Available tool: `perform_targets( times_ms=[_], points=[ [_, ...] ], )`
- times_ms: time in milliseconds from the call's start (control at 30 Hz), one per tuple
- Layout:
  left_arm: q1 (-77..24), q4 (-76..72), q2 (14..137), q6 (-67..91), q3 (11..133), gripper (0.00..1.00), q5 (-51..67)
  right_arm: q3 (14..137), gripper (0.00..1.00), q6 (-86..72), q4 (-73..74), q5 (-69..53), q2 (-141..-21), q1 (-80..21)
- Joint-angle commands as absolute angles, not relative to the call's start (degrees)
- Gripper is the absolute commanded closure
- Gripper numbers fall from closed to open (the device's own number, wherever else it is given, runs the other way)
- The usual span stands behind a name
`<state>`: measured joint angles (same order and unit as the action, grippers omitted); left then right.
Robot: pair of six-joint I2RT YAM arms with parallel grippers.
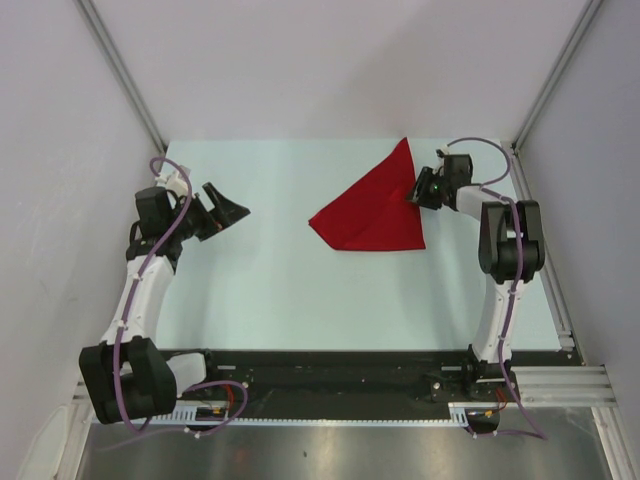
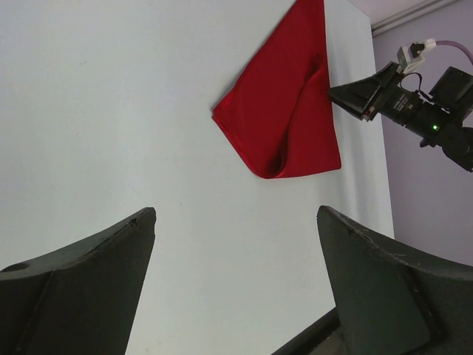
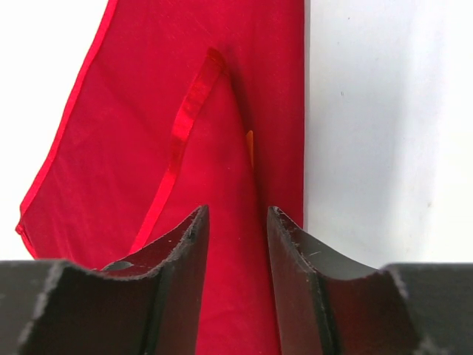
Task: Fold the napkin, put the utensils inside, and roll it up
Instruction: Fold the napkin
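The red napkin lies folded into a rough triangle at the back right of the table, also seen in the left wrist view. My right gripper sits at its right edge, its jaws still closing over a raised ridge of the cloth, which lies between the fingers. A small orange sliver of the utensils peeks out of a fold; the remainder is hidden. My left gripper hovers open and empty over bare table, well left of the napkin.
The pale table is bounded by white walls and metal corner rails. A black rail with the arm bases runs along the near edge.
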<state>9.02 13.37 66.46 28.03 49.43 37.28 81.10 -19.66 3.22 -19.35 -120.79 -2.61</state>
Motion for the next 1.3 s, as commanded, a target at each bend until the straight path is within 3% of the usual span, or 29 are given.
perform_targets(
  times_ms=[0,267,567,700,800,1267],
  points=[
    [8.7,12.3,66.62,27.95,49.39,0.05,37.7,83.14,0.59,-18.19,3.69,-19.51,-121.55,-2.72],
    [8.61,12.22,66.53,28.04,49.31,0.05,37.88,83.93,0.66,-18.02,4.57,-19.25,-122.52,-2.64],
    [8.7,12.13,66.45,28.04,49.31,0.05,38.06,84.02,0.8,-18.11,4.83,-19.42,-122.87,-2.37],
    [8.7,12.13,66.53,28.04,49.31,0.05,37.97,83.41,0.94,-18.63,4.66,-19.34,-122.26,-2.11],
    [8.61,12.22,66.53,28.12,49.31,0.05,38.06,81.75,0.97,-19.68,2.82,-19.69,-121.03,-1.5],
    [8.7,12.13,66.53,28.13,49.31,0.05,38.06,77.52,1.0,-22.33,-2.64,-20.74,-118.3,1.14]
  ],
)
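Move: The edge of the napkin's folded-over flap runs between the right hand's half-open fingers, about 1 cm to the right and 2 cm below. An orange sliver shows at that edge some 4 cm ahead and 1 cm right, 3 cm down; the napkin's far corner is roughly 20 cm straight ahead, its near right corner 13 cm back and 2 cm right. From the left hand the flap edge lies about 18 cm ahead, 53 cm right and 18 cm lower. Straight down by about 1.5 cm, the right hand settles onto the napkin while its half-open fingers close steadily, pinching the free edge of the upper flap. Once nearly shut, they draw it to the right, towards the napkin's right border, by a little over 1 cm, the wrist barely turning. ##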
